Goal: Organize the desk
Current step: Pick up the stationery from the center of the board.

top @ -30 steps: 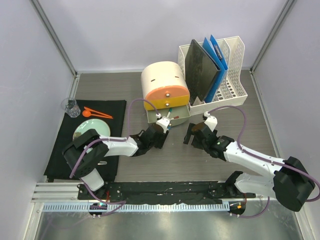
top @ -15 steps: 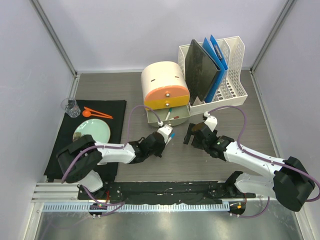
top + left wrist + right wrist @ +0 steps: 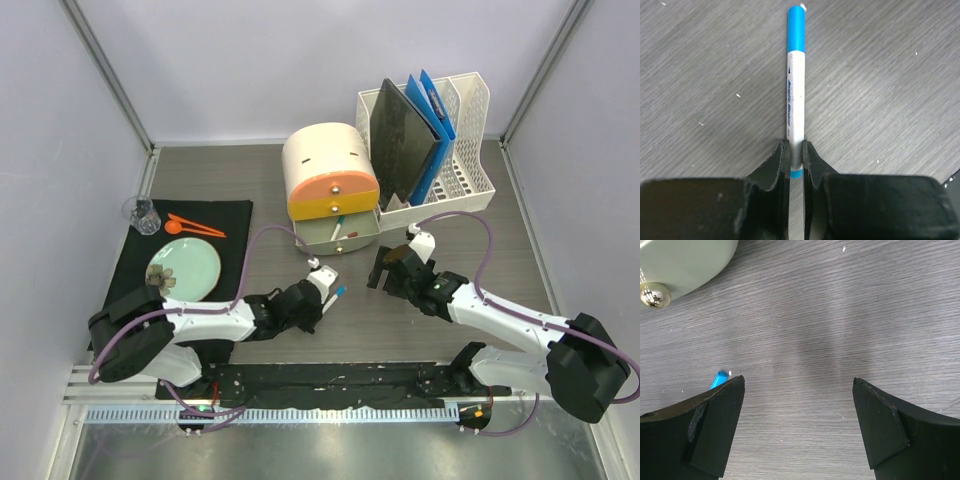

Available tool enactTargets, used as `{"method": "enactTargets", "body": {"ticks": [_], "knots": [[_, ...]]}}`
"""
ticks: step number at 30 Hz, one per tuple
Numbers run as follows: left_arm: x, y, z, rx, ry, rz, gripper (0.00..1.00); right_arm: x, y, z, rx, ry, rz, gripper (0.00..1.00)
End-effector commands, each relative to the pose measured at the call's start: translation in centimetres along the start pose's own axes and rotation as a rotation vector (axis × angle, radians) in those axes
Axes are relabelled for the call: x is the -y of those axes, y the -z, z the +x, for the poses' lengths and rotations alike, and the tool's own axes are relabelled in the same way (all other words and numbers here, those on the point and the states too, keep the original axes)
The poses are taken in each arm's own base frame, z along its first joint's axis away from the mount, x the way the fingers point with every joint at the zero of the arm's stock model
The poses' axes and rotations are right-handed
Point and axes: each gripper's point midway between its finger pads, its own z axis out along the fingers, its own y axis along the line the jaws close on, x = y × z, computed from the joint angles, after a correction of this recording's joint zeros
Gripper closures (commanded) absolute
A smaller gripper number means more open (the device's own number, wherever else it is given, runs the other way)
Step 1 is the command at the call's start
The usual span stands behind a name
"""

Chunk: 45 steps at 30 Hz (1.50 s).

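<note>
My left gripper (image 3: 324,288) is shut on a white marker with a blue cap (image 3: 795,95). It grips the marker near its tail end, above the desk (image 3: 520,240), in front of the open drawer. The marker points away from the jaws, and its blue cap (image 3: 340,294) sticks out to the right. To the right of the marker, my right gripper (image 3: 384,268) hovers open over bare wood (image 3: 840,300) with nothing between its fingers. The blue cap (image 3: 719,378) peeks past the right gripper's left finger.
A cream and orange drawer unit (image 3: 330,165) stands at the back with its bottom drawer (image 3: 338,232) pulled open. A white file rack (image 3: 445,150) with blue folders is on the right. On the left, a black mat (image 3: 125,300) carries a green plate (image 3: 185,268), an orange spoon (image 3: 195,226) and a glass cup (image 3: 142,214).
My left gripper closed on the marker at the open drawer and drew back toward the near edge with it. The right arm stayed put.
</note>
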Motion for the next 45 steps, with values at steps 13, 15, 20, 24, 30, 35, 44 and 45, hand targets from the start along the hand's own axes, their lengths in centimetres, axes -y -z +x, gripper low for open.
{"method": "enactTargets", "body": {"ticks": [13,15,20,24,30,35,44,45], "knots": [[3.0,1.9,-3.1,-0.003,0.026,0.099,1.0,-0.8,2.0,-5.4,0.211,-0.116,-0.009,0.07],[3.2,2.2,-3.4,0.009,0.025,0.105,1.0,-0.6,2.2,-5.4,0.219,-0.13,-0.013,0.06],[3.5,2.9,-4.4,0.039,0.015,0.12,1.0,-0.3,2.4,-5.6,0.233,-0.139,-0.011,0.07],[3.7,4.1,-5.5,0.07,0.004,0.129,1.0,-0.2,2.5,-5.8,0.246,-0.149,-0.01,0.07],[3.6,6.0,-7.1,0.126,-0.027,0.129,1.0,-0.1,2.3,-5.5,0.235,-0.152,-0.006,0.07],[3.0,7.5,-8.2,0.178,-0.031,0.106,1.0,-0.1,2.4,-5.5,0.238,-0.152,-0.007,0.07],[1.0,10.2,-10.2,0.286,-0.033,0.033,1.0,0.1,2.4,-5.4,0.239,-0.152,-0.003,0.07],[0.8,10.6,-10.5,0.3,-0.032,0.024,1.0,0.1,2.4,-5.4,0.239,-0.152,-0.004,0.07]]}}
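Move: The marker is already in the left hand, close to table height. The open green drawer it will be taken to lies about 20 cm ahead and 4 cm to the right, a couple of centimetres higher. The teal-capped marker inside is some 21 cm ahead and 3 right, the red marker 19 ahead and 6 right; the cabinet body stands roughly 32 cm ahead, 3 right. From the right hand, the drawer is about 11 cm forward, 15 left and slightly below. Upward, slowly at first and then faster, the left hand lifts the blue-capped marker some 12 cm from table height almost on the spot, its closed fingers still pinching the tail end; late on, the fingertips swing up roughly 10 degrees. The empty, open right hand rises about 4 cm, tips up and turns slightly clockwise, then waits. ##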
